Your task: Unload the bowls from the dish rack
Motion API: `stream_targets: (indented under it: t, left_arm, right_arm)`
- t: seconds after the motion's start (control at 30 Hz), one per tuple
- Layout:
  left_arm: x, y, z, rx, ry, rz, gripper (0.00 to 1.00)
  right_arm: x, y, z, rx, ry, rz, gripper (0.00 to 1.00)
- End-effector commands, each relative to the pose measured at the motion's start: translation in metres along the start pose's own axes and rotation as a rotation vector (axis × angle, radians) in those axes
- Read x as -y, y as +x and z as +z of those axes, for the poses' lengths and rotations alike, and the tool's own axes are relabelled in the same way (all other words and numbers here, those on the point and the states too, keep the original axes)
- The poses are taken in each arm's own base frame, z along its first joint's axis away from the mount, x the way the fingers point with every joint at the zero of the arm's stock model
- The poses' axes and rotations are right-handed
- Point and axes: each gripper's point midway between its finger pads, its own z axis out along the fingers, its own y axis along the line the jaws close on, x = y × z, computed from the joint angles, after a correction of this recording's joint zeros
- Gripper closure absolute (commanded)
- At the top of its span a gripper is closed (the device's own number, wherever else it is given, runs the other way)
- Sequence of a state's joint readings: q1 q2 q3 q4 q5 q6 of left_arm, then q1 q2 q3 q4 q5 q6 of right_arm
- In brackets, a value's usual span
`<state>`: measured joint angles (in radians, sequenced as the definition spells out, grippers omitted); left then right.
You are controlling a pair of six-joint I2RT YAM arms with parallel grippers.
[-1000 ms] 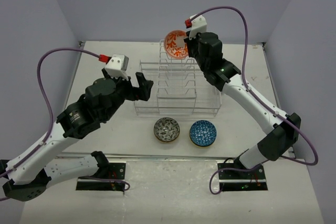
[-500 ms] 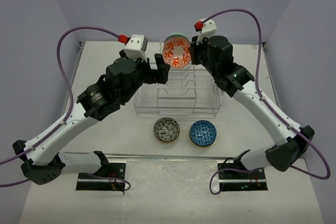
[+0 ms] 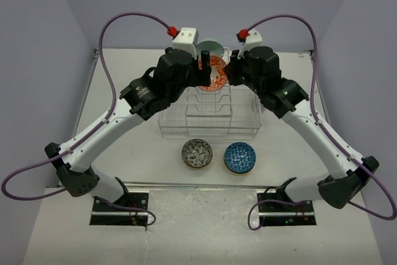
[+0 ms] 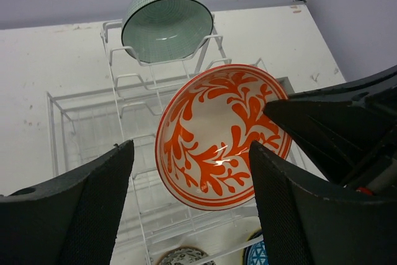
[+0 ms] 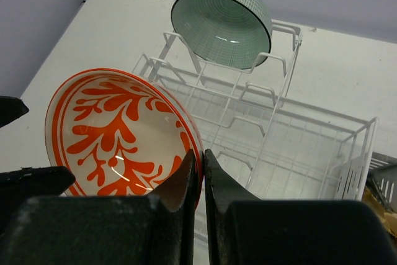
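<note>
An orange-red bowl (image 3: 214,72) with a white motif hangs above the far end of the dish rack (image 3: 211,130). My right gripper (image 5: 200,153) is shut on its rim. In the left wrist view that bowl (image 4: 223,134) faces me between the fingers of my left gripper (image 4: 191,147), which stands open around it with a gap on the left side. A pale green bowl (image 3: 209,48) leans in the rack's far slot. A grey-speckled bowl (image 3: 197,153) and a blue mosaic bowl (image 3: 239,157) sit on the table in front of the rack.
The white wire dish rack (image 5: 298,147) lies below both grippers, its upright slots under the held bowl. A small side caddy (image 5: 381,181) is at its right end. Both arms arch over the rack from either side.
My left arm has swung up from the rack's left side to the held bowl, and its jaws have narrowed a little. The right gripper has carried the bowl slightly nearer and turned it.
</note>
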<state>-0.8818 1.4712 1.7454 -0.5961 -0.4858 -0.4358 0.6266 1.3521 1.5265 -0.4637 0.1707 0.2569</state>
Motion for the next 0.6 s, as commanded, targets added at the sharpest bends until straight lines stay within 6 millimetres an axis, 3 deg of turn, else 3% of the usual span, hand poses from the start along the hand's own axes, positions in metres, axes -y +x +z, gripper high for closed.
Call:
stream_targets:
  t: [0.0,0.1,0.17,0.3,0.43,0.47,0.57]
  left_arm:
    - [-0.010,-0.009,0.001,0.014,-0.055,0.008,0.25]
    - [-0.009,-0.002,0.008,-0.007,-0.064,0.024,0.32]
    - [-0.005,0.000,0.012,-0.014,-0.055,0.026,0.46]
    - [-0.004,0.002,0.020,-0.020,-0.067,0.037,0.55]
    - [-0.003,0.000,0.021,-0.015,-0.065,0.034,0.85]
    - [-0.003,-0.001,0.020,-0.013,-0.063,0.030,0.98]
    - [-0.003,-0.005,0.015,-0.004,-0.056,0.023,1.00]
  right_arm:
    - [-0.005,-0.039,-0.031,0.126,-0.010,0.065,1.00]
    - [-0.008,-0.041,-0.036,0.130,-0.022,0.058,1.00]
    - [-0.009,-0.039,-0.036,0.128,-0.025,0.051,1.00]
    - [-0.013,-0.040,-0.040,0.133,-0.039,0.046,1.00]
    - [-0.013,-0.042,-0.044,0.138,-0.035,0.045,1.00]
    - [-0.012,-0.043,-0.044,0.139,-0.031,0.044,1.00]
    - [-0.011,-0.043,-0.043,0.136,-0.022,0.042,1.00]
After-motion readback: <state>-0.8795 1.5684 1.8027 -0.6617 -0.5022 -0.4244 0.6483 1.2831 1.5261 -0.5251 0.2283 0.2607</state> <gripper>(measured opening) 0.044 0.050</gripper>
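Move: The orange-patterned bowl's middle is roughly 5 cm to the left hand's right, 3 cm ahead and 4 cm below. The right hand already grips its right rim, so the middle lies some 6 cm to that hand's left, level and no farther out. The green bowl, still racked, stands about 12 cm beyond and 4 cm below the orange bowl, roughly 1 cm left of it. Sinking about 3 cm while easing a little forward and to the right, the left hand brings its open fingers around the orange bowl's left rim and shuts them to pinch it. The right hand keeps its closed grip on the opposite rim and draws back some 2 cm, drifting right and slightly up. ##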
